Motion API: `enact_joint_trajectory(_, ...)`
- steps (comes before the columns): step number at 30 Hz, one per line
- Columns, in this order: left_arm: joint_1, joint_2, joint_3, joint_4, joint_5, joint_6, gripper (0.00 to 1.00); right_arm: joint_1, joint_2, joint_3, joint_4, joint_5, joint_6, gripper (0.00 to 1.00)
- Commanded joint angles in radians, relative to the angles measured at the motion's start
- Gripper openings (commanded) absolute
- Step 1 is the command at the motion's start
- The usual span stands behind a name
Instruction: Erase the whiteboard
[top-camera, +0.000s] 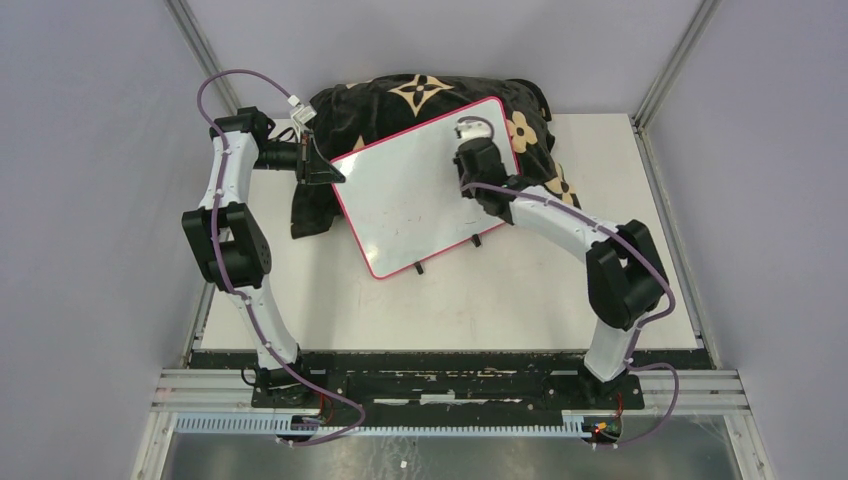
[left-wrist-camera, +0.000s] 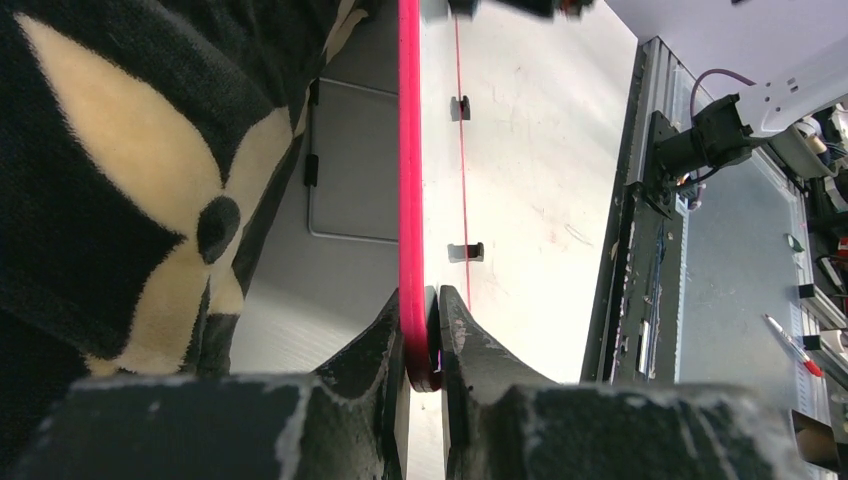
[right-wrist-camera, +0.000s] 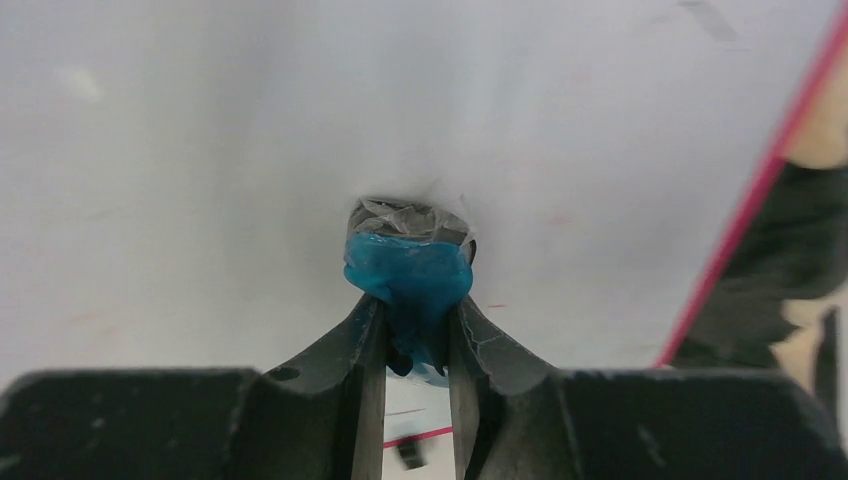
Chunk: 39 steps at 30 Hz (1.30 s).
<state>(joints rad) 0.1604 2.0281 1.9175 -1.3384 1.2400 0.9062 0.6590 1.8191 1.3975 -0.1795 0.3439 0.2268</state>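
The whiteboard (top-camera: 415, 195), white with a pink-red frame, leans tilted against a black floral cushion (top-camera: 420, 95). Its face looks nearly blank, with only faint red specks. My left gripper (top-camera: 322, 172) is shut on the board's left edge; in the left wrist view the pink frame (left-wrist-camera: 410, 180) runs between the closed jaws of the left gripper (left-wrist-camera: 424, 335). My right gripper (top-camera: 472, 133) is at the board's upper right, shut on a small blue eraser (right-wrist-camera: 410, 275). The eraser's grey pad presses against the white surface (right-wrist-camera: 250, 150) in front of the right gripper (right-wrist-camera: 412, 330).
Two small black feet (top-camera: 447, 253) stick out of the board's lower edge onto the white table (top-camera: 450, 310). The cushion spreads behind and to the left of the board. Grey walls and metal posts enclose the table. A black rail (top-camera: 440, 385) carries both arm bases.
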Motion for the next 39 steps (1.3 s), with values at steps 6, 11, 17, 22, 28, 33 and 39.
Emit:
enact_joint_trajectory(6, -0.012, -0.048, -0.009, 0.019, -0.05, 0.097, 0.03, -0.145, -0.023, -0.02, 0.028, 0.107, -0.049, 0.01)
enact_joint_trajectory(11, -0.012, -0.047, -0.008, 0.019, -0.051, 0.093, 0.03, -0.143, -0.034, -0.054, 0.057, 0.024, -0.006, 0.01)
enact_joint_trajectory(17, -0.013, -0.044, -0.011, 0.019, -0.046, 0.091, 0.03, -0.088, -0.06, -0.092, 0.123, -0.065, 0.048, 0.01)
enact_joint_trajectory(22, -0.014, -0.044, -0.013, 0.02, -0.045, 0.091, 0.03, 0.033, -0.001, 0.025, 0.071, -0.057, 0.021, 0.01)
enact_joint_trajectory(28, -0.014, -0.05, -0.015, 0.02, -0.045, 0.091, 0.03, 0.185, 0.131, 0.202, 0.012, -0.044, -0.001, 0.01)
enact_joint_trajectory(33, -0.013, -0.054, -0.019, 0.019, -0.038, 0.091, 0.03, 0.262, 0.215, 0.294, -0.002, -0.052, 0.0, 0.01)
enact_joint_trajectory(39, -0.015, -0.055, -0.03, 0.02, -0.043, 0.099, 0.03, 0.316, 0.261, 0.325, -0.001, -0.044, -0.009, 0.01)
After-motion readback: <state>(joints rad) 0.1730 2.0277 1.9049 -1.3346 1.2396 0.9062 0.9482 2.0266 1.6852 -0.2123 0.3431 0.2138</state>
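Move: Some 19 cm to the left of the right hand, 6 cm back and at about its height, lies the middle of the whiteboard's left edge. The left gripper on the upper left corner is about 20 cm left, 1 cm ahead and 3 cm higher; the board's right edge is roughly 9 cm right, 1 cm ahead, 2 cm lower. The right foot stands 9 cm back, 2 cm right, 11 cm below. From the left hand, that left-edge middle is about 7 cm back, 2 cm right, 3 cm lower. Wiping with the eraser still pinched and kept on the sloping board, the right hand first runs on about 8 cm right and 3 cm forward to the right edge, pauses, then sweeps back left some 25 cm and 9 cm towards the base, turning nearly 30 degrees counter-clockwise, up close to the left edge. The left hand keeps its pinch on the corner, holding the board steady. ##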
